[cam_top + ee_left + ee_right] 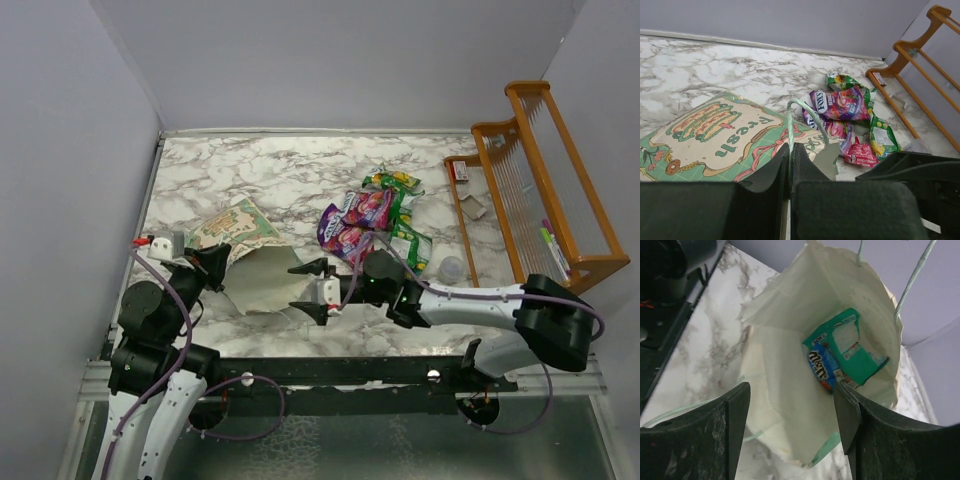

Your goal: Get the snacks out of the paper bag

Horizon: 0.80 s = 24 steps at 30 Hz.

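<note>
The pale-green paper bag [250, 252] lies on its side, printed face [715, 132] up, with its mouth toward my right arm. My left gripper [790, 152] is shut on the bag's thin green handle cord [790, 125]; from above, the left gripper [217, 262] sits at the bag's near left edge. My right gripper [792, 415] stands open just in front of the bag's mouth, nothing between its fingers. Inside the cream-white bag [790, 315] lie a blue packet [822, 365] and a teal-green packet [855, 347]. Several snacks [368, 215] lie piled on the table right of the bag.
An orange wooden rack [535, 180] stands along the right wall. A small translucent cup [452, 268] sits between the rack and my right arm. A pink packet [860, 152] and a green one [882, 135] lie at the near side of the pile.
</note>
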### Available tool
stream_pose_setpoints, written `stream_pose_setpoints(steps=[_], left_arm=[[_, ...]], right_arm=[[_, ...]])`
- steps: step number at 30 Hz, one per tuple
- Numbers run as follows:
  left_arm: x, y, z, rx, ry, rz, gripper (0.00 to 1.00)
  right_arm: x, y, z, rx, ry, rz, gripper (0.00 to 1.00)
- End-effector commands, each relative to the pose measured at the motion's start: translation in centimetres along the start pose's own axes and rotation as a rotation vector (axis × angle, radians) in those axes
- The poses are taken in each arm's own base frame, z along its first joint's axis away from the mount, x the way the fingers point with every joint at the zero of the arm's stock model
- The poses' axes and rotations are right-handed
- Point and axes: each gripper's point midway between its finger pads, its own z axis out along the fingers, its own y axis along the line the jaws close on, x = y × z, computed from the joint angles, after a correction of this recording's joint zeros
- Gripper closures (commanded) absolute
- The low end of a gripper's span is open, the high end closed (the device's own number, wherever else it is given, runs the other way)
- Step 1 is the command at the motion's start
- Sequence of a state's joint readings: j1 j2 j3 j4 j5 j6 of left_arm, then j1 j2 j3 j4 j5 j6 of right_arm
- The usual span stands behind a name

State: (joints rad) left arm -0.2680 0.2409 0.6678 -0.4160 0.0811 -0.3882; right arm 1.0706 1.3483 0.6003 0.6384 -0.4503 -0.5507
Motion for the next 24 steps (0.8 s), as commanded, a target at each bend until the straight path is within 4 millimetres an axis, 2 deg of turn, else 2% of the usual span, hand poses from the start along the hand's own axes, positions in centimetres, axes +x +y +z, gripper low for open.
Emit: stream_pose_setpoints(steps=[1, 7, 12, 16, 19, 24], left_arm=[[-0.8, -0.5, -0.1, 0.028, -0.042, 0.004, 1.00], [-0.7, -0.9, -0.1, 0.051, -0.038, 0.010, 1.00], [-0.5, -1.3, 0.1, 0.077, -0.035, 0.013, 1.00], [-0.4, -1.4, 0.3, 0.087, -0.021, 0.016, 1.00], [-0.4, -1.5, 0.2, 0.092, -0.023, 0.021, 1.00], [-0.5, -1.5, 0.2, 0.090, -0.027, 0.020, 1.00]], right_arm=[[-1.0, -2.6, 3.7, -0.007, -0.035, -0.242, 0.34], [2.5, -3.2, 8.4, -0.035, 0.026, -0.322, 0.44], [5.6, -3.4, 11.0, -0.028, 0.077, -0.364, 0.46], [7.8, -4.6, 12.4, 0.028, 0.131, -0.386, 0.55], [9.8, -4.7, 13.4, 0.011, 0.194, -0.405, 0.57], [12.1, -4.8, 14.2, 0.030, 0.249, -0.402, 0.57]])
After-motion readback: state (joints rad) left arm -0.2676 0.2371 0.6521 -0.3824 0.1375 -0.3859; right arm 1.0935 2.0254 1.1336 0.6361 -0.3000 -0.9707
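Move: Deep in the paper bag lying on its side, the blue M&M's pouch is roughly 20 cm left of the right hand, 14 cm ahead and 13 cm lower. A green pouch is some 4 cm farther out beside it. The bag's mouth is about 6 cm left, 6 cm ahead and 8 cm below the right hand. From the left hand the M&M's pouch is some 6 cm ahead, 6 cm left and 20 cm down. Reaching left and forward into the open bag, the right hand travels about 17 cm overall, going nearly level at first and then sinking some 7 cm towards the M&M's and green pouches. It rolls some 20 degrees, forward side up, its tips dipping, while the fingers close partway. The left hand keeps its pinch on the bag's handle, almost still. ##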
